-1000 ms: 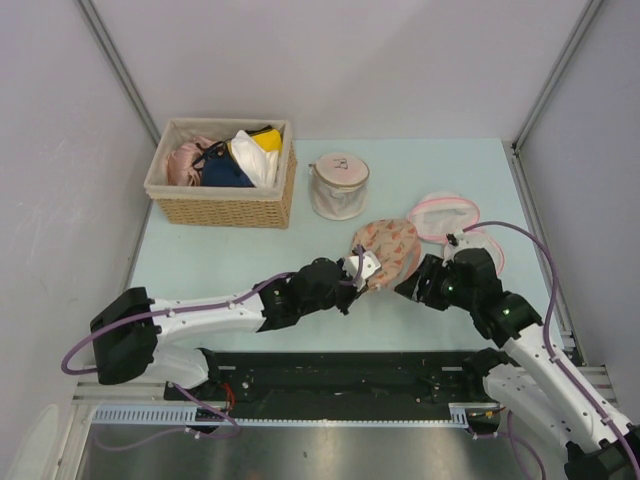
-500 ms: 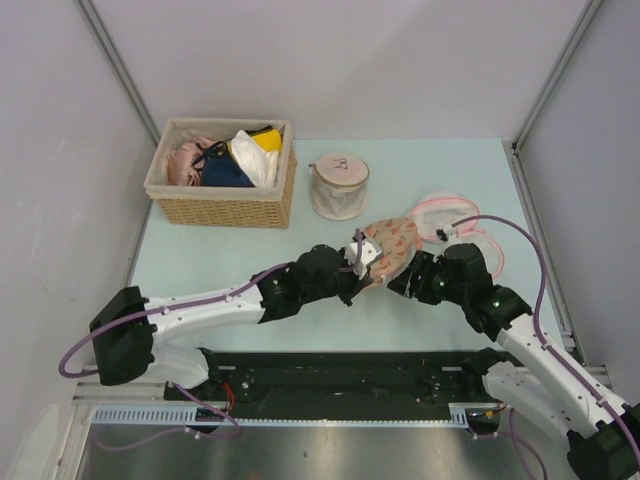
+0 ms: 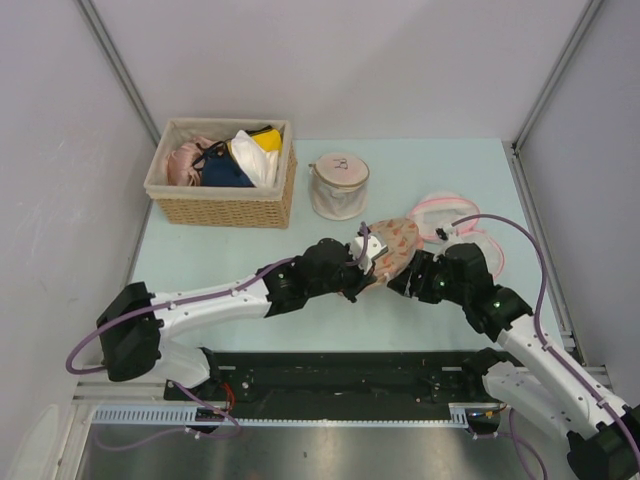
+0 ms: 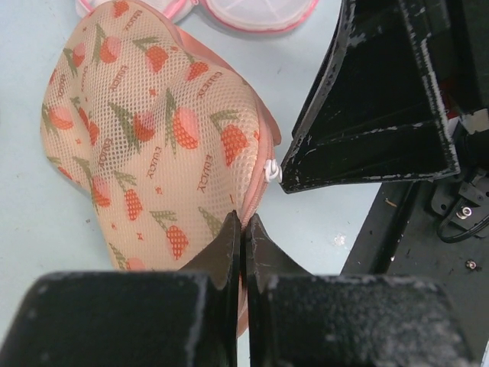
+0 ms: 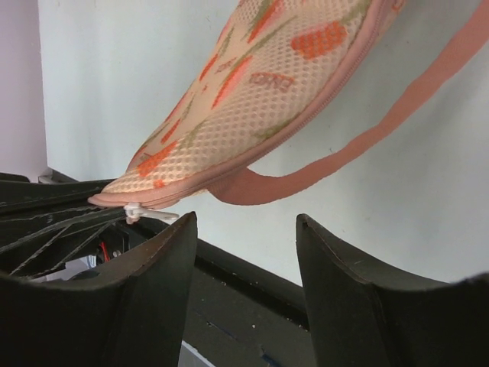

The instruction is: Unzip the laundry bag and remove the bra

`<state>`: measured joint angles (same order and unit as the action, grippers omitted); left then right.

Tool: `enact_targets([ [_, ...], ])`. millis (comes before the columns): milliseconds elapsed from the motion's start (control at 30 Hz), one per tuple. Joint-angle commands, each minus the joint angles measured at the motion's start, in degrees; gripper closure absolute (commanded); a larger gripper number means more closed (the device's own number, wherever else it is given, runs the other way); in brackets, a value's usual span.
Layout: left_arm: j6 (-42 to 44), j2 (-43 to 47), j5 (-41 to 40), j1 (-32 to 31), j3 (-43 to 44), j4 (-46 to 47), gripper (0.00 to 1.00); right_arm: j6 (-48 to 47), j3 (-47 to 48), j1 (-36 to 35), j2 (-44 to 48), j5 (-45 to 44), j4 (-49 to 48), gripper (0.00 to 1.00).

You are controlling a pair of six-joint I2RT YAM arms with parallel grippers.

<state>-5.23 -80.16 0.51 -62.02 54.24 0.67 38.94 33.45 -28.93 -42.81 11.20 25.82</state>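
Note:
The laundry bag, a peach mesh pouch with red fruit prints, hangs tilted above the table. My left gripper is shut on its pink zipper edge. In the left wrist view the bag spreads away from the closed fingertips, and a white zipper pull sits on the seam. My right gripper is open just below and right of the bag. In the right wrist view the bag, its zipper pull and a pink loop hang above the open gripper. The bra is not in view.
A wicker basket of garments stands at the back left. A small cylindrical white mesh bag sits at the back middle. Round white mesh bags with pink rims lie right of the pouch. The black rail runs along the near edge.
My left gripper has carried the pouch a little right and away. My right gripper has moved left, close under the pouch's near edge, with its jaws a touch wider.

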Motion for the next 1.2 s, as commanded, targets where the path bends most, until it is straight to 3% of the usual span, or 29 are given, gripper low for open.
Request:
enact_targets([
  [0,-1.71,-0.7,1.59,0.67,2.72,0.74,1.0,-1.32,2.32,-0.16,1.5,-0.21,-1.13,0.41],
  [633,0.66,-0.44,3.62,1.02,5.35,0.74,1.0,-1.76,3.37,-0.16,1.41,7.61,-8.42,0.44],
  [833,0.66,0.71,3.7,1.11,3.77,1.62,1.0,-0.8,3.37,0.27,-0.52,7.6,-12.19,0.49],
  [1167,0.58,2.02,4.41,1.2,2.54,2.5,1.0,1.75,3.29,0.28,-1.14,7.44,-15.37,0.83],
])
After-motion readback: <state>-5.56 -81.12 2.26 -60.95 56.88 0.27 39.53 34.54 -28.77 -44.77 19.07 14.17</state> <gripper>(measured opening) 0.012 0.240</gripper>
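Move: The zipper pull of the laundry bag hangs about 4 cm to the left of my open right fingertips, 1 cm ahead and some 3 cm above them. The left fingertips, pinching the bag's end, are 6 cm to the left and 3 cm up. The bag's body lies about 9 cm ahead, 2 cm left and 5 cm down; the pink mesh bags are 18 cm ahead, 12 cm right and 12 cm lower. From my left hand, the pull is about 2 cm right, 1 cm ahead, at its height. I bring my right hand up about 4 cm and left about 3 cm to the zipper pull, easing forward only late, its left side rolling up and the fingers lifting and turning slightly counter-clockwise, some 15 degrees in all. As I arrive I close the wide-open fingers most of the way around the pull. My left hand keeps its pinch on the bag's end, dipping slightly, then lifting to end about 1 cm higher. ##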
